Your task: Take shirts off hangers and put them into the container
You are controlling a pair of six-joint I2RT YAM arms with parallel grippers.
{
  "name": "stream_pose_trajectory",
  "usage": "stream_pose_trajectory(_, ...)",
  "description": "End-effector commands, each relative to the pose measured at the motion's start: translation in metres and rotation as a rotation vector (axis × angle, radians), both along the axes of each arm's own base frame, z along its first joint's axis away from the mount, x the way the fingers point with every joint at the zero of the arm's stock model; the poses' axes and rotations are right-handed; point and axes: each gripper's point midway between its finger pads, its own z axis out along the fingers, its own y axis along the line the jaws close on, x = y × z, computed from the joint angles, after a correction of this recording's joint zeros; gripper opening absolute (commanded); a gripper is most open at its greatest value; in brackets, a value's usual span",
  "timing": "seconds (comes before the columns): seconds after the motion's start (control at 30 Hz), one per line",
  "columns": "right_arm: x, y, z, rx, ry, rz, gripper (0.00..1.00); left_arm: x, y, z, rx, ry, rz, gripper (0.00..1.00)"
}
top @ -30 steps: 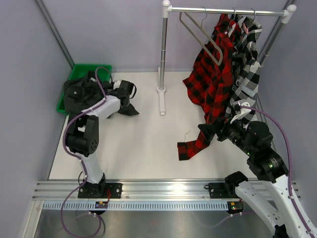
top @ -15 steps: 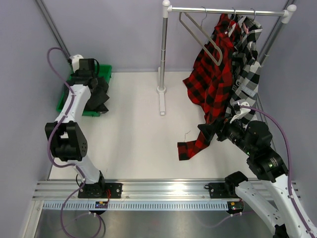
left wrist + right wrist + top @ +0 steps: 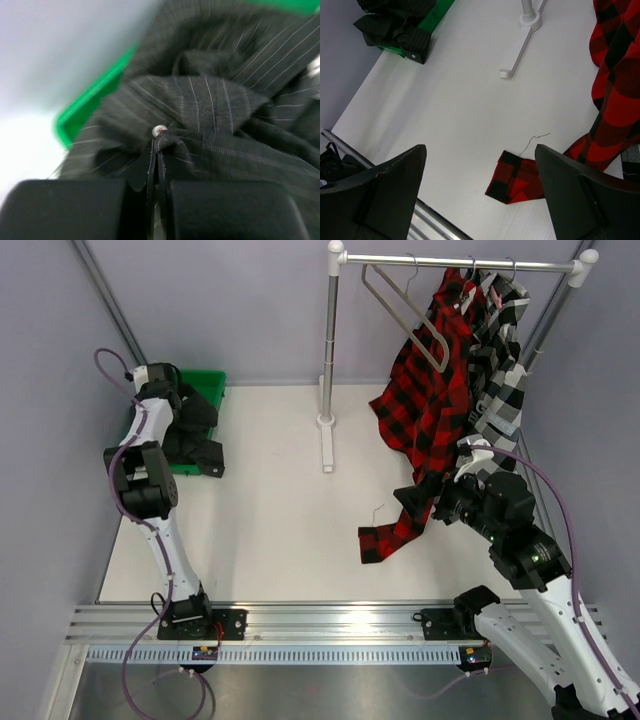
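Note:
The dark charcoal shirt (image 3: 196, 436) lies bunched on the green container (image 3: 207, 381) at the back left, with a sleeve hanging over the container's near right corner. My left gripper (image 3: 180, 405) is over the container. In the left wrist view it (image 3: 159, 150) is shut on a fold of the charcoal shirt (image 3: 210, 105) beside a button, and the container's rim (image 3: 95, 95) shows behind. The red-and-black plaid shirt (image 3: 430, 400) and the black-and-white plaid shirt (image 3: 500, 370) hang on the rail beside an empty hanger (image 3: 405, 310). My right gripper (image 3: 440, 502) is open next to the red shirt's lower part, over its cuff (image 3: 517, 177) on the table.
The clothes rack's post (image 3: 328, 330) stands at the back centre, its white foot (image 3: 325, 445) reaching toward me. Grey walls close in on the left, back and right. A loose thread (image 3: 534, 140) trails from the red cuff. The metal rail (image 3: 330, 625) with the arm bases runs along the near edge.
My left arm has swung from the table beside the container to over it, carrying the charcoal shirt onto it. The right gripper has stayed beside the red shirt.

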Motion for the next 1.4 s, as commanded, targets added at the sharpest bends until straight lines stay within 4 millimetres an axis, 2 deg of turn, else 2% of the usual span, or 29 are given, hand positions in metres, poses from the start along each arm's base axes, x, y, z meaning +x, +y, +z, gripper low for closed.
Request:
stream_pose_trajectory(0.0, 0.002, 0.004, 0.003, 0.005, -0.011, 0.018, 0.99, 0.015, 0.006, -0.010, -0.036, -0.010, -0.011, 0.04)
stream_pose_trajectory(0.07, 0.003, 0.004, 0.001, 0.001, -0.001, 0.018, 0.99, 0.018, 0.011, -0.029, -0.044, 0.033, -0.015, 0.10)
stream_pose_trajectory(0.17, 0.005, 0.005, -0.001, -0.003, 0.007, 0.018, 0.99, 0.021, 0.016, -0.045, -0.078, 0.089, -0.015, 0.17)
stream_pose_trajectory(0.27, 0.005, 0.006, -0.002, -0.006, 0.012, 0.020, 0.99, 0.019, 0.021, -0.050, -0.103, 0.101, -0.013, 0.23)
stream_pose_trajectory(0.3, 0.006, 0.006, -0.002, -0.006, 0.011, 0.020, 0.99, 0.018, 0.022, -0.048, -0.105, 0.097, -0.010, 0.32)
stream_pose_trajectory(0.37, 0.006, 0.006, -0.002, -0.005, 0.011, 0.021, 0.99, 0.017, 0.023, -0.045, -0.110, 0.083, -0.007, 0.40)
stream_pose_trajectory(0.4, 0.005, 0.006, -0.001, -0.005, 0.007, 0.023, 0.99, 0.018, 0.020, -0.041, -0.119, 0.071, -0.017, 0.50)
stream_pose_trajectory(0.47, 0.005, 0.006, 0.000, -0.001, 0.006, 0.024, 0.99, 0.018, 0.015, -0.021, -0.133, 0.015, -0.030, 0.60)
stream_pose_trajectory(0.5, 0.004, 0.006, 0.000, 0.000, 0.005, 0.025, 0.99, 0.017, 0.014, -0.014, -0.138, -0.004, -0.030, 0.69)
stream_pose_trajectory(0.53, 0.004, 0.006, 0.001, 0.002, 0.003, 0.027, 0.99, 0.016, 0.010, 0.005, -0.143, -0.050, -0.033, 0.73)
stream_pose_trajectory(0.6, 0.002, 0.007, 0.002, 0.006, -0.002, 0.033, 0.99, 0.014, 0.006, 0.025, -0.153, -0.097, -0.039, 0.80)
stream_pose_trajectory(0.63, 0.001, 0.007, 0.004, 0.011, -0.010, 0.035, 1.00, 0.010, 0.000, 0.046, -0.153, -0.143, -0.048, 0.86)
stream_pose_trajectory(0.73, -0.002, 0.006, 0.008, 0.018, -0.025, 0.039, 1.00, 0.004, -0.014, 0.077, -0.154, -0.214, -0.072, 0.95)
stream_pose_trajectory(0.77, -0.002, 0.006, 0.009, 0.021, -0.026, 0.041, 0.99, -0.005, -0.022, 0.092, -0.155, -0.242, -0.084, 0.99)
stream_pose_trajectory(0.9, -0.006, 0.007, 0.014, 0.028, -0.041, 0.054, 0.99, -0.028, -0.046, 0.116, -0.164, -0.287, -0.116, 0.99)
stream_pose_trajectory(1.07, -0.011, 0.006, 0.020, 0.042, -0.066, 0.058, 0.99, -0.059, -0.096, 0.113, -0.168, -0.269, -0.182, 0.99)
stream_pose_trajectory(1.1, -0.011, 0.006, 0.021, 0.043, -0.069, 0.060, 0.99, -0.071, -0.104, 0.094, -0.174, -0.230, -0.186, 0.99)
stream_pose_trajectory(1.13, -0.012, 0.005, 0.023, 0.047, -0.076, 0.059, 1.00, -0.077, -0.119, 0.101, -0.173, -0.258, -0.207, 0.99)
stream_pose_trajectory(1.17, -0.013, 0.005, 0.024, 0.049, -0.080, 0.062, 1.00, -0.083, -0.123, 0.097, -0.172, -0.253, -0.206, 0.99)
stream_pose_trajectory(1.2, -0.014, 0.006, 0.024, 0.051, -0.080, 0.064, 1.00, -0.089, -0.124, 0.091, -0.180, -0.244, -0.195, 0.99)
stream_pose_trajectory(1.23, -0.015, 0.005, 0.026, 0.054, -0.089, 0.065, 0.99, -0.099, -0.142, 0.079, -0.203, -0.235, -0.212, 0.99)
stream_pose_trajectory(1.37, -0.019, 0.005, 0.028, 0.061, -0.097, 0.074, 0.99, -0.118, -0.165, 0.049, -0.234, -0.219, -0.205, 0.99)
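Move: The left hand pinches a fold of the dark striped shirt low over the near left part of the green container, whose middle lies about 8 cm ahead, 5 cm to its right and 10 cm below. The shirt's loose flap, drooping over the container's near right corner, is roughly 13 cm right, 5 cm back and 11 cm below. From the waiting right hand the container's middle is some 38 cm ahead, 60 cm left and 27 cm below. Still pinching the dark shirt, the left hand presses it about 7 cm down into the container, opens wide down there and lets go. It then rises clear by some 20 cm and swings right and back towards the container's near right corner, sinking again on the way with its fingers wide open. ##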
